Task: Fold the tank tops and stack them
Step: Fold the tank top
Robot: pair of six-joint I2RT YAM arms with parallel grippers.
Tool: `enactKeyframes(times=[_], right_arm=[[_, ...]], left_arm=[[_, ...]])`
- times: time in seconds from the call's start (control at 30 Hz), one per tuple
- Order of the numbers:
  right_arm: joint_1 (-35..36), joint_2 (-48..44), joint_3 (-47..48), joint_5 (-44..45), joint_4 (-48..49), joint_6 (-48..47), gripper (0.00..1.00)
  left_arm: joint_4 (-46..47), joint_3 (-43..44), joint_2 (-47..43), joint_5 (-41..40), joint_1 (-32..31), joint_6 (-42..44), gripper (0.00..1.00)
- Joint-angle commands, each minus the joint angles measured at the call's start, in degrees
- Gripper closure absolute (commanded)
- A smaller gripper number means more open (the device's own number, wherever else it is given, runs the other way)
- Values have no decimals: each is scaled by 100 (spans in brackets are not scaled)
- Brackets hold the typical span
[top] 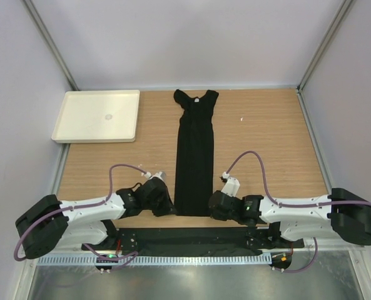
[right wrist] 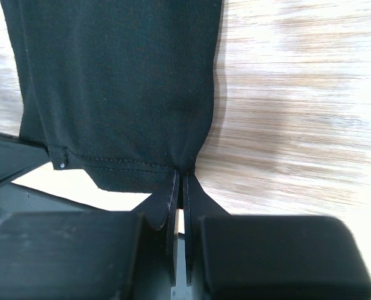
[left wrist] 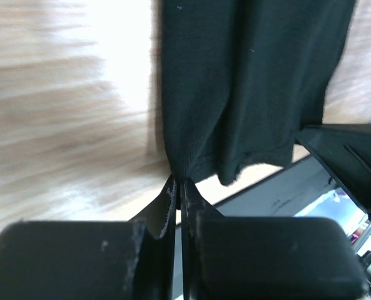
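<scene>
A black tank top (top: 194, 156) lies as a long narrow strip down the middle of the wooden table, straps at the far end, hem nearest the arm bases. My left gripper (top: 167, 206) is shut on the hem's left corner; in the left wrist view the tank top (left wrist: 248, 87) is pinched at the tips of the left gripper (left wrist: 179, 182). My right gripper (top: 215, 206) is shut on the hem's right corner; the right wrist view shows the tank top (right wrist: 116, 81) with its stitched hem caught in the right gripper (right wrist: 181, 175).
A cream tray (top: 97, 116) sits at the table's far left corner. Grey walls with metal frame posts close in the table on the left, right and back. A black strip and metal rail (top: 191, 257) run along the near edge by the arm bases.
</scene>
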Motion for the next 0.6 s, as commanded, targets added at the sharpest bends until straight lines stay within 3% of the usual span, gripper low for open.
enactKeyframes(times=[0.0, 0.33, 0.57], right_arm=[[57, -245, 148, 374, -194, -23, 99], [48, -799, 1086, 962, -1011, -761, 99], [-522, -440, 2186, 1421, -1794, -1568, 99]], left_arm=[[-13, -27, -391, -334, -184, -164, 100], [-453, 587, -639, -308, -193, 3, 100], [-1481, 1923, -164, -590, 122, 671, 100]])
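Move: Both grippers are shut on the bottom hem corners of the tank top's folded strip. Its shoulder end, where the hem is to go, lies about 50 cm ahead of the left hand and 9 cm to its right, and some 50 cm ahead of the right hand and 3 cm to its left, roughly level with both. From the left hand, the white tray is some 43 cm ahead and 30 cm left, and the table's near edge is about 5 cm back. Keep both grippers pinched on the hem corners and raise them together, slowly at first and then faster, the right by about 11 cm and the left by some 8 cm. Late in the lift, ease both forward towards the shoulder end and let the left drift some 3 cm right, towards the right one. Tip the fingertips forward and up, more on the right hand. ##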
